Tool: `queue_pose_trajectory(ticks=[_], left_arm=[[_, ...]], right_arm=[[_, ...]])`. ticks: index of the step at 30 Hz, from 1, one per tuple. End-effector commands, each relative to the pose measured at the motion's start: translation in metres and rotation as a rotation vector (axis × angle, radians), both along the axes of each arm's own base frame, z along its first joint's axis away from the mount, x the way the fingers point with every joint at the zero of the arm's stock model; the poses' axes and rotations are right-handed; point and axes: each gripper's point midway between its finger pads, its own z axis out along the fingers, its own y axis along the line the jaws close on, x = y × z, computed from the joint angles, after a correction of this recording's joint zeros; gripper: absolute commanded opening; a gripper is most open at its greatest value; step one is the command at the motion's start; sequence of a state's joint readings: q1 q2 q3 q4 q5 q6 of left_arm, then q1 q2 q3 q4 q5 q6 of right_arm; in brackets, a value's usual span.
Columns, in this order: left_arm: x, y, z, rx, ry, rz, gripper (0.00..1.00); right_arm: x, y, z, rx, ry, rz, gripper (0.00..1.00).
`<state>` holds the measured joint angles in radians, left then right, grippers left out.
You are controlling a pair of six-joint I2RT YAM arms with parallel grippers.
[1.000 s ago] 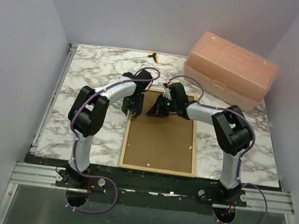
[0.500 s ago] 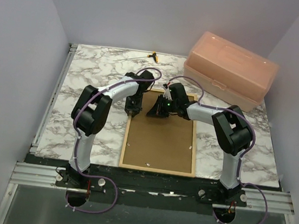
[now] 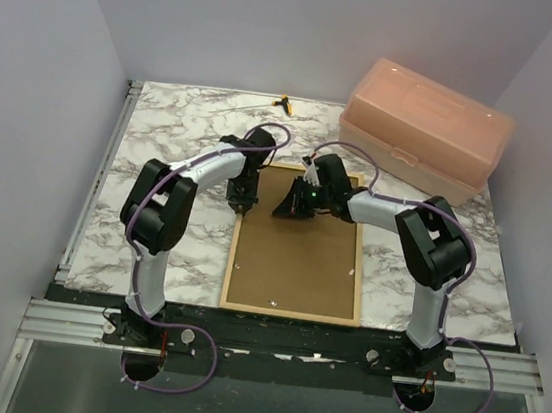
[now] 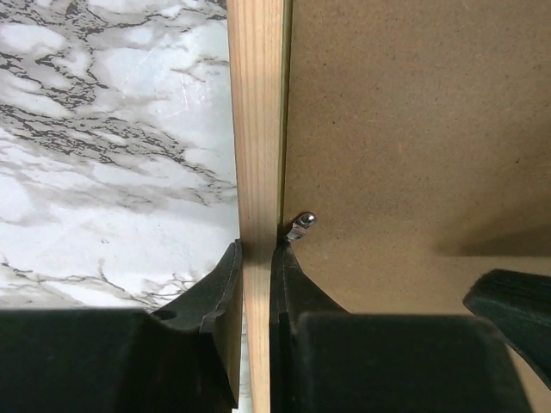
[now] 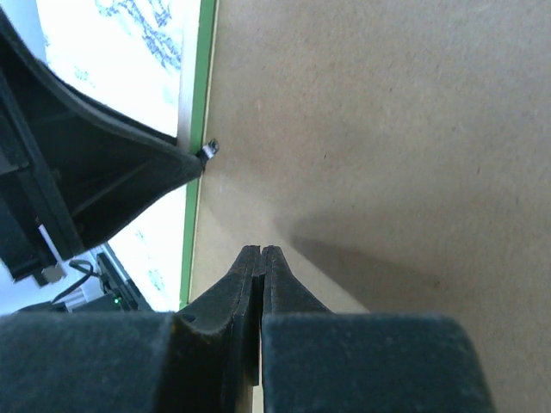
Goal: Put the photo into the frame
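The frame [image 3: 230, 261] lies face down on the marble table, bare wood up, with the brown backing panel [image 3: 294, 264] set inside it. My left gripper [image 3: 240, 202] stands at the left rail near its far end. In the left wrist view its fingers press both sides of the wooden rail [image 4: 256, 129], and the gripper [image 4: 256, 245] is shut on it beside a small metal tab [image 4: 300, 225]. My right gripper [image 3: 286, 210] is shut and empty, its tips [image 5: 261, 249] just over the backing panel [image 5: 362, 112]. A green frame edge [image 5: 200, 129] shows there. The photo is hidden.
A pink plastic box [image 3: 426, 129] stands at the back right, close to the frame's far right corner. A small yellow and black tool [image 3: 284, 102] lies at the table's back edge. Walls enclose the marble table [image 3: 163, 142] on three sides.
My left gripper has shifted slightly to the left and closed its jaws onto the left rail. The right gripper has stayed in place, shut.
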<state>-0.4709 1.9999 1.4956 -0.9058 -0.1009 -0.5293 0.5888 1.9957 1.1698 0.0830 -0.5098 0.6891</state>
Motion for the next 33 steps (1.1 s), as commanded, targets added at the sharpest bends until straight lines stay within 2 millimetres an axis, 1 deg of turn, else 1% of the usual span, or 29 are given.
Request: queue_pose_trajectory(ticks=[1,3,4,6,7,9,11,13,14,16,18,19,22,24,25,27,30,33], left_arm=[[-0.001,-0.011,0.011,-0.118,-0.062,-0.002,0.14],[-0.010,-0.013,0.020,-0.161,-0.080,0.004,0.36],[-0.017,-0.017,0.022,-0.201,-0.070,0.000,0.41],[-0.027,-0.020,0.026,-0.244,-0.063,-0.001,0.47],[-0.033,-0.021,0.026,-0.264,-0.054,-0.002,0.48],[-0.045,-0.026,0.024,-0.311,-0.033,-0.006,0.49],[-0.056,-0.028,0.019,-0.344,-0.020,-0.006,0.50],[-0.066,-0.027,0.014,-0.360,-0.001,0.002,0.50],[-0.071,-0.027,0.013,-0.370,0.007,0.002,0.50],[-0.081,-0.030,0.009,-0.408,0.025,0.000,0.50],[-0.092,-0.033,0.004,-0.453,0.047,0.001,0.50],[-0.096,-0.035,0.003,-0.476,0.052,-0.002,0.50],[-0.110,-0.039,-0.002,-0.521,0.065,-0.003,0.50],[-0.118,-0.039,-0.006,-0.536,0.074,-0.008,0.50],[-0.122,-0.040,-0.008,-0.546,0.077,-0.008,0.50],[-0.132,-0.042,-0.011,-0.564,0.089,-0.015,0.51],[-0.146,-0.040,-0.014,-0.565,0.100,-0.017,0.51],[-0.160,-0.042,-0.014,-0.585,0.100,-0.021,0.50]], right_arm=[[-0.005,-0.012,0.033,-0.005,-0.064,-0.006,0.06],[-0.005,-0.029,0.045,-0.028,-0.078,-0.044,0.09],[-0.005,-0.038,0.050,-0.042,-0.081,-0.066,0.10],[-0.005,-0.059,0.060,-0.068,-0.096,-0.113,0.14],[-0.007,-0.072,0.064,-0.091,-0.099,-0.142,0.27],[-0.011,-0.100,0.067,-0.151,-0.105,-0.213,0.42],[-0.018,-0.132,0.067,-0.227,-0.100,-0.289,0.57],[-0.026,-0.167,0.061,-0.326,-0.085,-0.371,0.71],[-0.033,-0.184,0.054,-0.380,-0.063,-0.404,0.77],[-0.047,-0.213,0.037,-0.472,0.001,-0.454,0.82],[-0.059,-0.229,0.020,-0.524,0.055,-0.475,0.84],[-0.064,-0.232,0.012,-0.540,0.076,-0.472,0.85],[-0.072,-0.232,-0.008,-0.570,0.150,-0.447,0.86],[-0.071,-0.231,-0.018,-0.590,0.185,-0.437,0.86],[-0.068,-0.227,-0.020,-0.580,0.186,-0.420,0.85],[-0.062,-0.217,-0.021,-0.548,0.184,-0.387,0.85],[-0.044,-0.197,-0.019,-0.537,0.160,-0.332,0.85],[-0.025,-0.170,-0.024,-0.547,0.139,-0.261,0.85]])
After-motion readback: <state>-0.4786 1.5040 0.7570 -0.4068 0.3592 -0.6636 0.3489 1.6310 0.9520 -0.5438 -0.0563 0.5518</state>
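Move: The left fingers are closed round the frame's left bar; that bar's middle lies about 7 cm back of this hand, level sideways and 1 cm lower, with the nearest metal tab some 1 cm ahead and 2 cm right, and the next about 16 cm back and 1 cm right. The right hand is nearly shut over the brown backing; the right bar's middle lies roughly 24 cm right, 7 cm back and 3 cm down, and its tab some 14 cm back and 23 cm right. The left fingers let go of the left bar, open halfway and travel about 12 cm back along the bar and slightly right, leaning to point down and rightward until the outer finger bears on its outer edge. The right hand arcs high over the backing, some 22 cm right, opening wide and tipping to point down, then sinks astride the right bar with its outer finger against the outside and edges forward. ##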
